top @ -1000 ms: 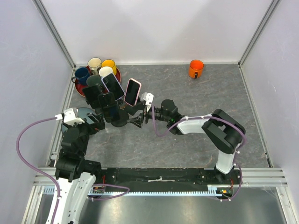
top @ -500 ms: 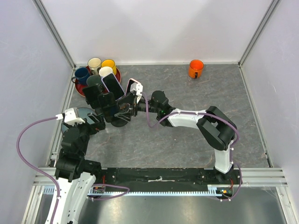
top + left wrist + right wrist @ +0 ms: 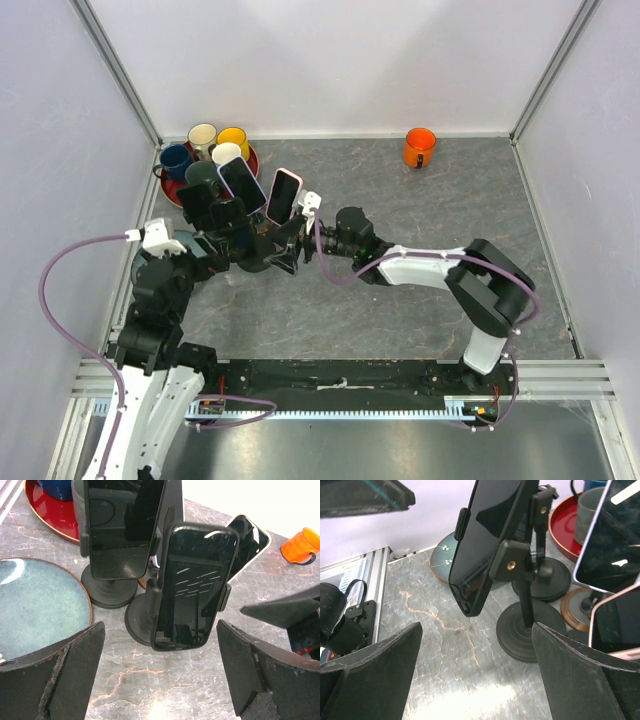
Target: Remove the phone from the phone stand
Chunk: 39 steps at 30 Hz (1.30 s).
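A black phone (image 3: 195,582) stands upright, clamped in a black phone stand (image 3: 141,622) with a round base. My left gripper (image 3: 157,680) is open just in front of it, one finger to each side and nothing between them. From the other side, my right gripper (image 3: 475,680) is also open and empty, and faces the same phone (image 3: 487,540) and the stand's base (image 3: 532,627). In the top view both grippers, the left gripper (image 3: 215,245) and the right gripper (image 3: 287,243), flank the cluster of stands (image 3: 256,258).
More phones on stands crowd close: a black one (image 3: 120,530), a white-edged one (image 3: 247,542) and a pink-edged one (image 3: 283,196). A blue plate (image 3: 40,605) lies at the left. A red tray (image 3: 255,160) with several mugs stands behind. An orange mug (image 3: 419,147) sits far back.
My right gripper pushed in toward the stands, then drew back a little, and its jaws opened wider. My left arm shifted slightly forward.
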{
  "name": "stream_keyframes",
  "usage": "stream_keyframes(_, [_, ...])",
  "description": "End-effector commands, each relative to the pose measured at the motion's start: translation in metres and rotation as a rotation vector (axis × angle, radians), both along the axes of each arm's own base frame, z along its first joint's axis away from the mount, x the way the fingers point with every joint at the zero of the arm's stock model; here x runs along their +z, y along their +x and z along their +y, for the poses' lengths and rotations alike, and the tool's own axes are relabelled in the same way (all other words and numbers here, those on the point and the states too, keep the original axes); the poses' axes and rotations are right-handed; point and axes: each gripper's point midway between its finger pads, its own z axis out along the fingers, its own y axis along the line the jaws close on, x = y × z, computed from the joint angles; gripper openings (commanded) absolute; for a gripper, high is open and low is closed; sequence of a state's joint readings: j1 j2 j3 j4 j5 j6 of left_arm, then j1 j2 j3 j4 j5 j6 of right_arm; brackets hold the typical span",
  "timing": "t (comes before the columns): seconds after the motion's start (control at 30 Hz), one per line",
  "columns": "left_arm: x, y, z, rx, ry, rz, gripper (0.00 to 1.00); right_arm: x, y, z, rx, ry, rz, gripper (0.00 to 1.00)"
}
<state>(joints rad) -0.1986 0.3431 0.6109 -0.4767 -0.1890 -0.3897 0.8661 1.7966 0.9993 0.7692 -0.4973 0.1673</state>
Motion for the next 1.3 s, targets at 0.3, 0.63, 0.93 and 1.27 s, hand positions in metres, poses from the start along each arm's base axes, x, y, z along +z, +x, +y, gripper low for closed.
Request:
stream_keyframes(0.3, [0.017, 0.037, -0.007, 0.050, -0.029, 0.231, 1.00, 0.038, -0.005, -0.078, -0.245, -0.042, -0.153, 0.98])
stream_keyframes(0.63, [0.035, 0.057, -0.017, 0.038, 0.005, 0.237, 1.00, 0.035, -0.011, -0.089, -0.258, -0.064, -0.153, 0.98])
stream_keyframes(0.93, [0.043, 0.068, -0.027, 0.068, 0.073, 0.236, 1.00, 0.036, -0.011, -0.088, -0.253, -0.066, -0.151, 0.98])
stream_keyframes(1.27, [0.034, 0.079, -0.031, 0.089, 0.139, 0.270, 1.00, 0.030, -0.012, -0.087, -0.234, -0.101, -0.169, 0.98])
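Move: The front phone on its black stand faces the left gripper, its middle some 10 cm ahead, 4 cm to the right and about 4 cm lower. From that phone, the second black phone stands about 8 cm to the left and 5 cm farther out, the white-framed phone some 9 cm farther out and 2 cm right, and the pink-framed phone about 11 cm right and 7 cm farther out. From the right gripper the front phone lies about 9 cm left and barely ahead. Draw the open right gripper back to the right, away from the front phone, by about 9 cm, swinging it clockwise on the way. Bring the left gripper forward some 7 cm and a little right to line up over that phone's upper part, bobbing slightly up and down, tipping the fingers further down and leaving them wide open. ##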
